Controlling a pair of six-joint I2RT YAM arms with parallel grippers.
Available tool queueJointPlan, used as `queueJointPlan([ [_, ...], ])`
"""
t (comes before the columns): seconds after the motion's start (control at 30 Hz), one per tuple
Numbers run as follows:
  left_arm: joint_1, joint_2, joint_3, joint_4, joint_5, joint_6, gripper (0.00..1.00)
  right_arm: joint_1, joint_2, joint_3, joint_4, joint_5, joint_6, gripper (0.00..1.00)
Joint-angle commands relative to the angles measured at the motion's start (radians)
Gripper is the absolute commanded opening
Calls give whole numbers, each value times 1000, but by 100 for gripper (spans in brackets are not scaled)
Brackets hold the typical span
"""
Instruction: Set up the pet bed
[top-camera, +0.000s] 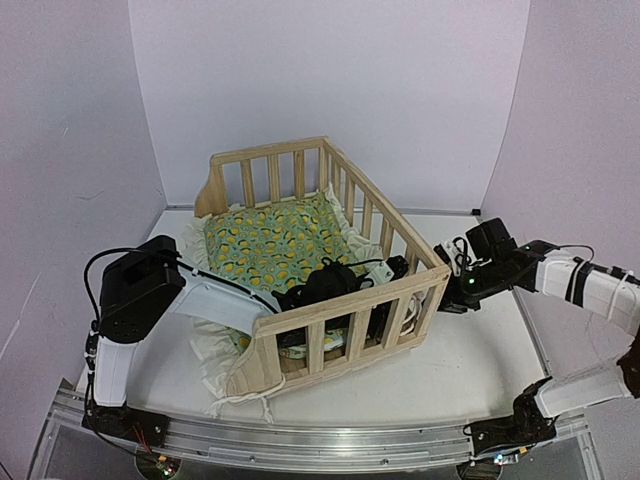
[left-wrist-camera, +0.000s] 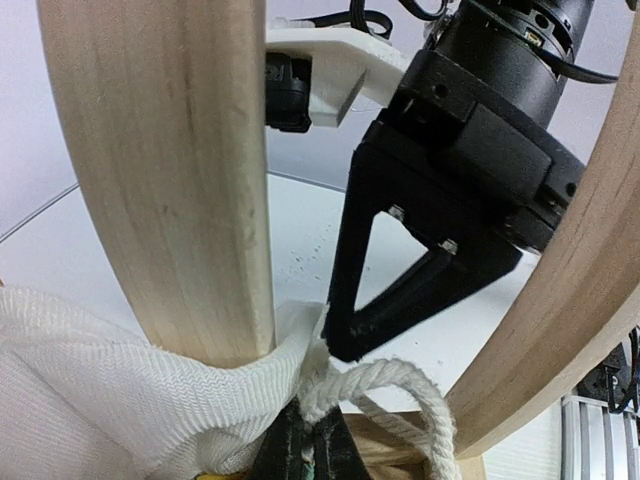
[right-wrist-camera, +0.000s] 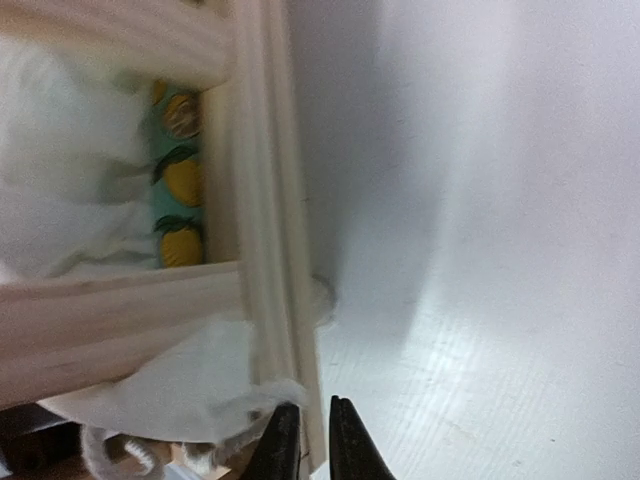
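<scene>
The pet bed (top-camera: 350, 308) is a pale pine slatted frame in the middle of the table, holding a green-yellow patterned cushion (top-camera: 275, 240). My left arm reaches in through the low side. Its gripper (top-camera: 332, 283), down at the near slatted side, is shut (left-wrist-camera: 310, 445) on a white twisted cord (left-wrist-camera: 400, 385) beside the cushion's white ruffle (left-wrist-camera: 120, 370). My right gripper (top-camera: 447, 298) sits outside the bed's near right corner. Its jaws (right-wrist-camera: 305, 440) are almost together against the corner post (right-wrist-camera: 270, 250), their tips next to a corner of the ruffle (right-wrist-camera: 215, 385).
Ruffle fabric (top-camera: 215, 360) and a loose cord (top-camera: 240, 403) spill out of the bed at its near left corner onto the white table (top-camera: 470, 370). A metal rail (top-camera: 330, 445) runs along the near edge. Pale walls close in on three sides.
</scene>
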Motion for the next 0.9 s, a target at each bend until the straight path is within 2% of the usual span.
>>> queueJointPlan([
  [0.0,29,-38,24,100,-121,-42,0,11,-59,19,61,327,113,16],
  [0.07,29,-41,23,100,-112,-43,0,17,-20,28,85,397,136,17],
  [0.27,28,-49,15,102,-115,-42,0,28,64,39,111,667,164,34],
  [0.33,28,-50,15,101,-115,-38,0,27,74,44,109,707,166,38],
  [0.4,28,-50,16,102,-111,-29,0,5,31,37,106,577,135,46],
  [0.5,30,-41,20,101,-118,-15,0,-113,-77,1,99,195,19,55],
  [0.57,33,-31,25,102,-124,-17,0,-199,-134,-19,80,-38,-50,58],
  [0.67,33,-30,27,102,-115,-22,0,-202,-167,-36,76,-271,-111,63],
  [0.77,33,-32,27,101,-109,-26,0,-153,-160,-44,51,-310,-161,64],
  [0.87,33,-33,26,102,-106,-24,0,-105,-163,-40,41,-324,-169,70],
])
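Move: The white tie at the bed's near right corner lies about 4 cm to the right hand's left and a centimetre back, at much the same height. From that hand the corner post's middle is some 4 cm back and 2 cm left, and the first side slat about 3 cm ahead and 4 cm left. For the left hand, inside the bed, the tie is already in the closed fingers, its loop sticking out about 2 cm to the right and a centimetre back. The right hand, its fingertips at the tie's edge beside the corner post, first sweeps outward to the right and forward, about 9 cm in all, sinking a little and twisting some 30 degrees, largely clockwise, as its fingers begin to open and come free of the tie. It then rises about 8 cm while swinging back towards the robot and to its left and undoing most of that twist, ending wide open above and just outside the corner, while the left hand stays still inside the bed and keeps its pinch on the tie. ##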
